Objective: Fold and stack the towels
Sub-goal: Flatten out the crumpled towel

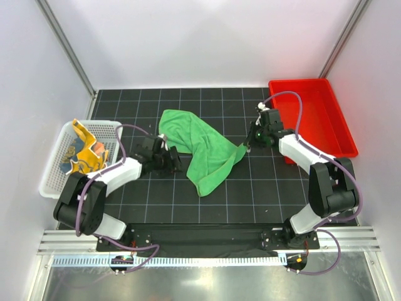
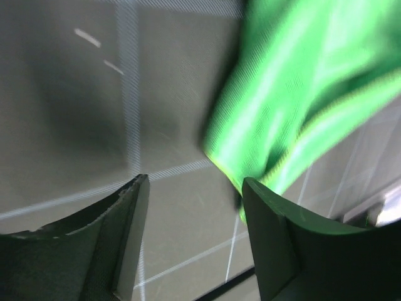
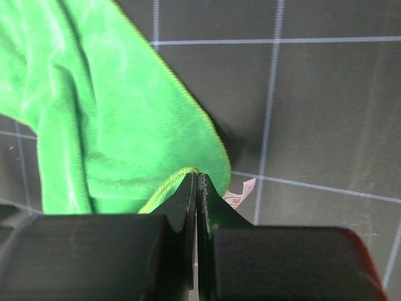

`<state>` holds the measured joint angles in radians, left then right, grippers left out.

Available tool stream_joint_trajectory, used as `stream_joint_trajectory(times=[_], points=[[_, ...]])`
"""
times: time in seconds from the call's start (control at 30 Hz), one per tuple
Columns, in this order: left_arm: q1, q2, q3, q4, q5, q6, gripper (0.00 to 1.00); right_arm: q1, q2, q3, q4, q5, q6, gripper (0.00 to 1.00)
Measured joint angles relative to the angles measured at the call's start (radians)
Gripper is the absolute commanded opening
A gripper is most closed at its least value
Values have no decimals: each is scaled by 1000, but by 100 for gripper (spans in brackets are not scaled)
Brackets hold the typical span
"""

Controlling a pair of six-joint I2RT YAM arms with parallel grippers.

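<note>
A plain green towel (image 1: 199, 145) lies crumpled on the black grid mat in the middle. One of its corners is drawn out to the right, where my right gripper (image 1: 248, 146) is shut on it. In the right wrist view the yellow-green hem of this towel (image 3: 113, 119) runs into the closed tips of the right gripper (image 3: 197, 177). My left gripper (image 1: 175, 159) stands open just left of the cloth. In the left wrist view the left gripper (image 2: 194, 216) has only mat between its fingers, and the green towel (image 2: 301, 88) hangs by the right finger. A yellow-orange towel (image 1: 86, 150) sits in the white basket.
The white basket (image 1: 51, 179) stands at the left edge of the mat. A red bin (image 1: 326, 135) stands at the back right, close behind the right arm. A small pink label (image 3: 241, 193) sticks out under the towel corner. Walls enclose the back and both sides.
</note>
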<state>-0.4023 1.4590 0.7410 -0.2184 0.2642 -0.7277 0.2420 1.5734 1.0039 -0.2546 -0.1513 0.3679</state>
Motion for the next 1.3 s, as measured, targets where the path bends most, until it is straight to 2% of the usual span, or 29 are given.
stream_joint_trajectory(times=[0.13,0.3,0.5,0.77,0.87,1.07,1.3], points=[[-117,-26,-72,93,41,11,61,4,0,-7,16,-27,8,1],[-224,-22,-73,160,53,47,59,6,0,-25,22,-39,10,1],[-224,80,-13,191,61,60,57,6,0,-26,22,-43,10,1],[-228,137,-7,226,100,74,57,6,0,-26,21,-42,9,1],[-229,147,-7,252,130,79,55,6,0,-26,21,-42,9,1],[-238,151,-7,291,175,82,44,6,0,-26,20,-42,9,1],[-239,150,-16,298,199,82,42,6,0,-26,14,-42,9,1]])
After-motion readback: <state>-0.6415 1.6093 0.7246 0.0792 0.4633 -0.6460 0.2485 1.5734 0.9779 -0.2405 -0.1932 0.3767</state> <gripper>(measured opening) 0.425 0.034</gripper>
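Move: The green towel's loose near corner lies about 9 cm to the left hand's right, 9 cm back and 3 cm below. The towel's rumpled middle is some 9 cm right of that hand and 6 cm ahead. From the right hand, the same near corner is roughly 17 cm left, 17 cm back and 6 cm down, while the red bin's middle stands about 26 cm right and 12 cm ahead. Still pinching the towel's right-hand corner, the right hand holds nearly in place while the left goes for the loose near corner. The left sweeps quickly right and back, then eases on rightwards, some 10 cm right and 5 cm back overall. It turns clockwise about 25 degrees, and its wide-open fingers close part way to either side of the corner strip. ##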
